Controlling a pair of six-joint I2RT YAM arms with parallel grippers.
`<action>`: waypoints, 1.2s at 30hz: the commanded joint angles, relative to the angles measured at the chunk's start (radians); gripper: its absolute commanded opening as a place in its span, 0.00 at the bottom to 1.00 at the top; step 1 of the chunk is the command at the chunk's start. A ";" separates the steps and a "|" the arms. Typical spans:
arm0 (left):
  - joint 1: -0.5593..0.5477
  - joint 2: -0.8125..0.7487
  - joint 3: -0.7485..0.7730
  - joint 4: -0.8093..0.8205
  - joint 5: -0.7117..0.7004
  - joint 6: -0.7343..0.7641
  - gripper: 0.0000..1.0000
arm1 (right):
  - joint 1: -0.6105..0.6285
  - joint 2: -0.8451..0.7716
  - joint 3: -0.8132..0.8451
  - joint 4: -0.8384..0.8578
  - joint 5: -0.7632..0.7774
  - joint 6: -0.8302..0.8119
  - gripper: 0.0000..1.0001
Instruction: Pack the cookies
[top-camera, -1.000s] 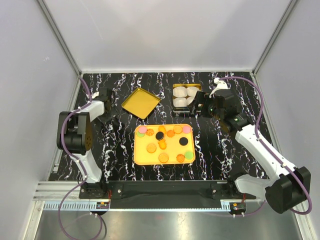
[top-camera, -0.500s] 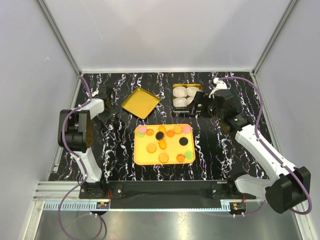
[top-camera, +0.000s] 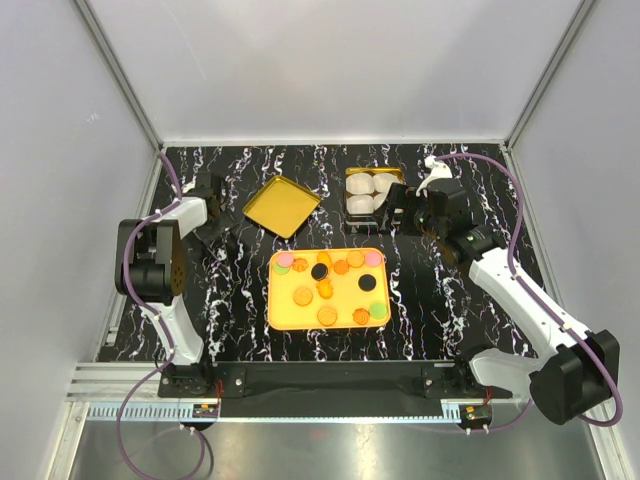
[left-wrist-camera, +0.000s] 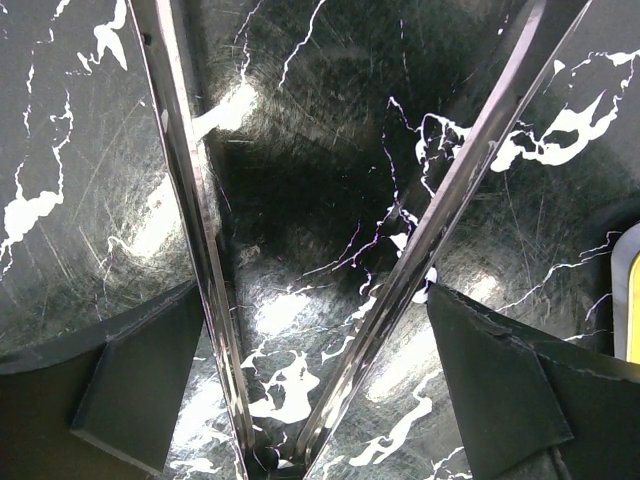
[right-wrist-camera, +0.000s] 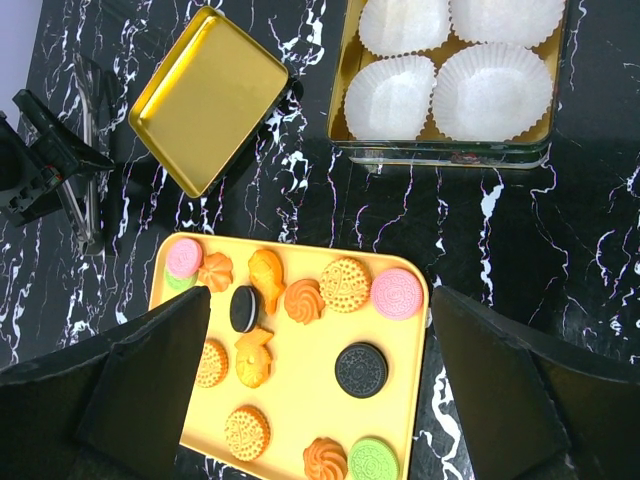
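Note:
Several cookies (top-camera: 325, 290) lie spread on a yellow tray (top-camera: 345, 302): orange ones, two black, two pink and two green. My right gripper (top-camera: 405, 214) hovers open beyond the tray's far right corner. In its wrist view my right gripper (right-wrist-camera: 320, 300) holds nothing and looks down on the cookies (right-wrist-camera: 360, 370). My left gripper (top-camera: 214, 222) is open at the far left, low over metal tongs (left-wrist-camera: 440, 215) that lie on the table. The tongs' arms run between its fingers (left-wrist-camera: 140, 390) without being gripped.
A gold tin (top-camera: 350, 181) holding white paper cups (right-wrist-camera: 490, 90) stands at the back, beside my right gripper. Its gold lid (top-camera: 281, 206) lies upturned on the black marbled table (top-camera: 440, 300), left of the tin. Grey walls enclose the table.
My left gripper has shifted slightly toward the back left over the tongs. My right gripper has edged a little toward the back. Both stay open.

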 joint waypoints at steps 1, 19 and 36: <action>0.014 -0.003 0.011 -0.015 -0.001 0.021 0.99 | 0.003 -0.011 0.003 0.045 -0.018 -0.008 1.00; 0.035 0.031 0.067 -0.063 -0.021 0.079 0.92 | 0.003 -0.002 0.001 0.039 -0.001 -0.011 1.00; 0.020 -0.062 0.025 -0.032 0.027 0.078 0.63 | 0.003 0.001 0.003 0.039 -0.003 -0.011 1.00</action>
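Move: The open left fingers already straddle the tongs, arms spread ahead and hinge towards the robot; their middle is about 3 cm ahead of the left hand, level sideways and some 1 cm lower. Near the table, the gold lid's middle lies roughly 17 cm right and 4 cm ahead, and the cookie tray's about 28 cm right and 16 cm back. From the right hand, the tongs lie about 42 cm left, 8 cm ahead and 21 cm below. Staying low over the table, the left hand eases about 1 cm to its left, dipping back barely half a centimetre and coming forward again, which centres its fingers over the spread tongs. Late in that shift the fingers start closing from wide open to roughly two thirds open, squeezing the two metal arms inwards from the outside while the hand otherwise holds its place and angle. ##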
